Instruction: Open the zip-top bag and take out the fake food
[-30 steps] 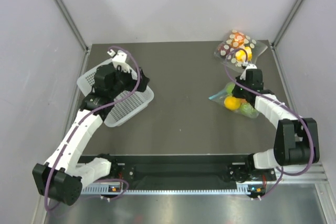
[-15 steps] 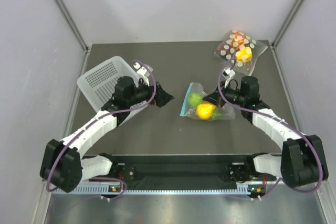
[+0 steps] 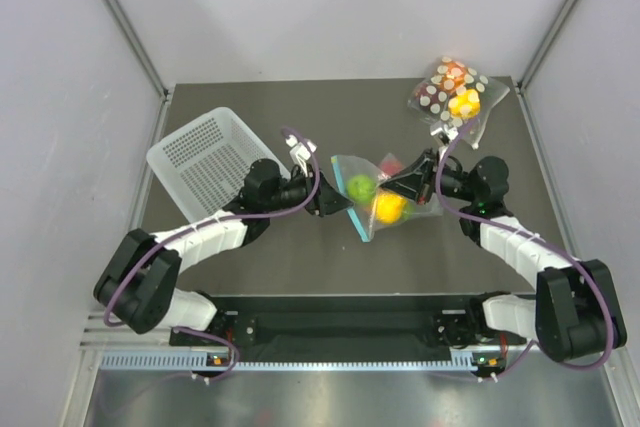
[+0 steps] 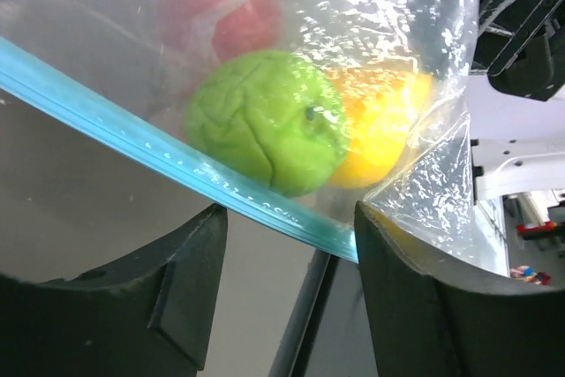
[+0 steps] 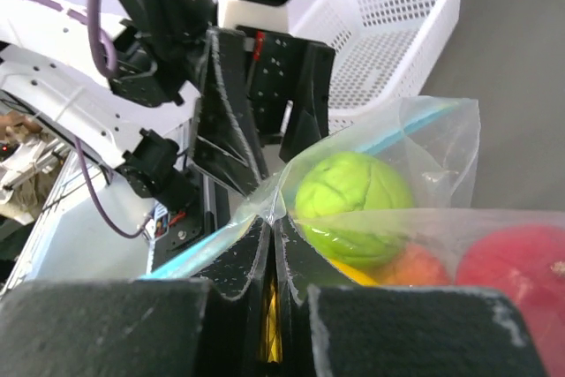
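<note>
The clear zip-top bag (image 3: pixel 352 169) hangs above the middle of the table. My right gripper (image 3: pixel 405 185) is shut on its film, and in the right wrist view the bag (image 5: pixel 424 143) is pinched between the right gripper (image 5: pixel 274 227) pads. Inside lies the fake food: a green fruit (image 4: pixel 269 121), a yellow one (image 4: pixel 380 130) and a red one (image 4: pixel 221 6). The teal zip strip (image 4: pixel 124 130) runs slantwise just past my left gripper (image 4: pixel 287 218), which stands open with a gap at each finger. From above, the left gripper (image 3: pixel 335 204) sits at the bag's left edge.
A white perforated basket (image 3: pixel 205 152) stands at the back left of the dark table. A polka-dot bag (image 3: pixel 452 92) with yellow and orange pieces lies at the back right corner. Grey walls close in on three sides.
The right gripper carried the bag from the right side toward the middle and raised it. The left arm swung from the basket to the bag's zip strip, and its jaws narrowed.
</note>
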Motion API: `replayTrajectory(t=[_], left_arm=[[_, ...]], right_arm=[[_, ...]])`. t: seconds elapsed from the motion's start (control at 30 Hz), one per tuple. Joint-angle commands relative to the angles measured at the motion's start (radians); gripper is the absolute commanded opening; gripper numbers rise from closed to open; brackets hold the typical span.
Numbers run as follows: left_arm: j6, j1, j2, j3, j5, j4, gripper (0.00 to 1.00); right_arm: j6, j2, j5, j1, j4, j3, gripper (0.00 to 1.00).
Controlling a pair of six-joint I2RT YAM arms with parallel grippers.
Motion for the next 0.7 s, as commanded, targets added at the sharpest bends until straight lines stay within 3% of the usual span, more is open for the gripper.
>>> replayTrajectory(t=[0.0, 0.1, 0.17, 0.2, 0.23, 0.3, 0.33, 0.43, 0.47, 0.53, 0.57, 0.6, 0.67], left_arm=[[-0.073, -0.008, 0.012, -0.012, 0.024, 0.156, 0.59], [-0.092, -0.017, 0.034, -0.012, 0.032, 0.167, 0.58], [-0.098, -0.022, 0.043, -0.01, 0.044, 0.178, 0.49], [-0.103, -0.024, 0.051, -0.012, 0.047, 0.184, 0.28], [-0.106, -0.027, 0.054, -0.01, 0.044, 0.187, 0.14], [-0.118, -0.027, 0.058, -0.012, 0.04, 0.192, 0.0], [-0.12, -0.027, 0.058, -0.01, 0.041, 0.195, 0.0], [-0.116, -0.028, 0.037, -0.009, 0.002, 0.148, 0.0], [-0.112, -0.027, 0.026, -0.007, -0.049, 0.112, 0.0], [-0.081, -0.027, -0.01, 0.013, -0.103, -0.002, 0.0], [-0.072, -0.027, -0.023, 0.022, -0.132, -0.041, 0.0], [-0.054, -0.027, -0.052, 0.045, -0.188, -0.078, 0.0], [-0.037, -0.027, -0.076, 0.076, -0.241, -0.196, 0.0]], right_arm=[[0.077, 0.004, -0.042, 0.004, 0.195, -0.006, 0.0], [0.088, 0.018, -0.04, 0.005, 0.209, -0.007, 0.0], [0.09, 0.027, -0.037, 0.004, 0.217, -0.004, 0.0], [0.091, 0.032, -0.037, 0.005, 0.217, -0.003, 0.0], [0.091, 0.038, -0.035, 0.005, 0.22, -0.003, 0.0], [0.087, 0.046, -0.028, 0.004, 0.221, -0.001, 0.02], [0.083, 0.053, -0.023, 0.004, 0.22, -0.004, 0.06], [0.047, 0.066, -0.012, 0.001, 0.162, 0.008, 0.48], [0.001, 0.063, -0.002, -0.001, 0.122, 0.012, 0.68], [-0.086, 0.017, 0.026, 0.002, -0.077, 0.04, 0.82], [-0.225, -0.009, 0.091, 0.002, -0.178, 0.055, 0.89], [-0.305, -0.038, 0.14, 0.007, -0.419, 0.075, 0.91], [-0.523, -0.134, 0.354, 0.048, -0.623, 0.152, 0.92]])
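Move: The zip strip of the bag crosses just off the left fingertips, about 2 cm to the right and level with them. Beyond it in the bag are the green cabbage, some 6 cm right, 3 cm ahead and 4 cm lower, and the yellow food, about 13 cm right, 1 cm back and 5 cm below. From the right hand, already pinching the clear plastic, that part of the strip lies roughly 9 cm left, 5 cm back and 4 cm lower. Ease the half-open left gripper about 1 cm to the right onto the zip strip and shut its fingers, pinching the strip, while the right gripper keeps its hold nearly still. Once the left is shut, open the right wide to let go of the plastic, then lower the right hand about 3 cm and 2 cm forward; let the left sink 1 cm or so. ##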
